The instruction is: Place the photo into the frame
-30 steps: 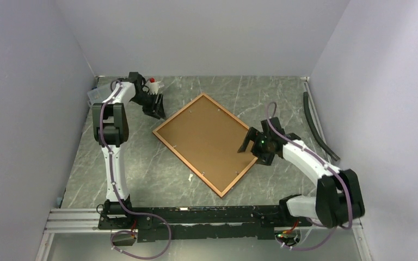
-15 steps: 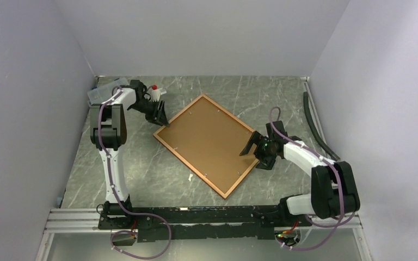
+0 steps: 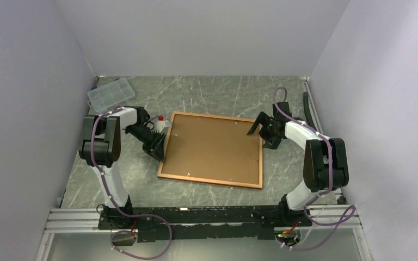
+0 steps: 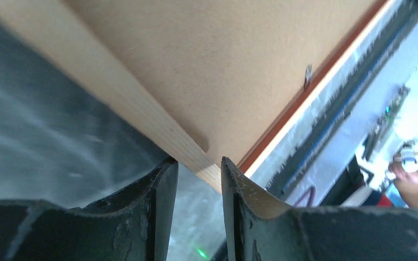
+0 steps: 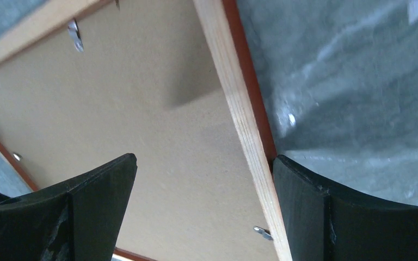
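The frame point(image 3: 212, 181) lies back up on the table, its brown backing board point(image 3: 215, 149) filling it. The photo is out of view. My left gripper point(image 3: 160, 152) is at the frame's left side. In the left wrist view, the tan rail point(image 4: 141, 125) runs down to a corner that shows in the narrow gap of the gripper point(image 4: 198, 163); the jaws stand partly open and I cannot tell if they touch it. My right gripper point(image 3: 261, 126) is wide open at the far right corner. It straddles the right rail point(image 5: 239, 119), one finger point(image 5: 305, 190) against the red outer edge.
A clear plastic compartment box point(image 3: 110, 92) sits at the far left. A white piece with a red tip is part of the left gripper's wrist. A black strip point(image 3: 318, 128) lies along the right wall. Small metal tabs point(image 5: 76, 35) line the frame's back.
The frame has turned from a diamond to nearly square with the table. My left gripper came nearer along its left side and narrowed. The right gripper moved to the far right corner.
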Motion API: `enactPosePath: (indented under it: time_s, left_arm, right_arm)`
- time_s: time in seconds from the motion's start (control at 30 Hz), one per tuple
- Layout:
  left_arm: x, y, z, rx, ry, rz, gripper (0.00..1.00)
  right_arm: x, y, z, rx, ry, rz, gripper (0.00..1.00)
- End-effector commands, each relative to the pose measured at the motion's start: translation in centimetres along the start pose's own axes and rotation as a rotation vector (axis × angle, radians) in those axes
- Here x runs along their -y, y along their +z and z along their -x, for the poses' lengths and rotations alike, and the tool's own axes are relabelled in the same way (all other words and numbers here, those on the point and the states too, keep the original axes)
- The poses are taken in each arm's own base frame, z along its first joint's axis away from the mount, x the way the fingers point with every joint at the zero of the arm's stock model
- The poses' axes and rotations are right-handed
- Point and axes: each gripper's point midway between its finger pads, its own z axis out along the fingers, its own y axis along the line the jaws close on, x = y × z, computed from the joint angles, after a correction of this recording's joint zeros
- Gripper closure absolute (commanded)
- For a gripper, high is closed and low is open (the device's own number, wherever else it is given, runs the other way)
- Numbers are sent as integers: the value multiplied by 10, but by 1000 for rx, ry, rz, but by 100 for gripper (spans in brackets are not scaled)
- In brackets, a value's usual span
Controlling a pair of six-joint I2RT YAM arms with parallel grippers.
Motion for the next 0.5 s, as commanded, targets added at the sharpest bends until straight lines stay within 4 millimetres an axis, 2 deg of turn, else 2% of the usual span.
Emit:
enactPosePath:
  time_s: [0.0, 0.1, 0.17, 0.23, 0.33, 0.47]
  left_arm:
    - [35, -12, -23, -55, 88, -46, 59]
    - [33, -22, -13, -24, 77, -21, 59]
    - [23, -28, 1, 16, 53, 13, 58]
    - [11, -34, 20, 74, 27, 30, 58]
    - [-9, -38, 46, 152, -42, 48, 58]
    - [-24, -28, 68, 191, -105, 8, 59]
  right_arm:
    - [-29, -6, 41, 87, -27, 65, 0]
    - [-37, -17, 62, 147, -30, 47, 0]
    - [-41, -29, 72, 195, -23, 35, 0]
    - [-53, -40, 75, 232, -17, 71, 0]
    - [-86, -48, 58, 222, -43, 149, 0]
    - [-152, -42, 4, 142, -116, 267, 0]
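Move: The frame lies back-up on the table. Its middle is about 19 cm right of the left hand and 4 cm ahead, with the near-left corner some 6 cm straight back and a left-side metal tab about 10 cm ahead, 6 cm right. From the right hand the frame's middle is some 17 cm left, 4 cm back and 3 cm below; the far-right corner stands about 6 cm straight ahead, and a far-rail tab 6 cm ahead, 9 cm left. The right hand, wide open astride the right rail with one finger against its outer side, comes up off it, rising about 7 cm while going 5 cm forward and tipping its fingers some 10 degrees outward, then swings left over the far part of the backing. The left hand, half open with its fingertips at the left rail, first goes on back towards the near-left corner for 3–4 cm, then lifts about 3 cm and turns forward some 8 cm along that rail. ##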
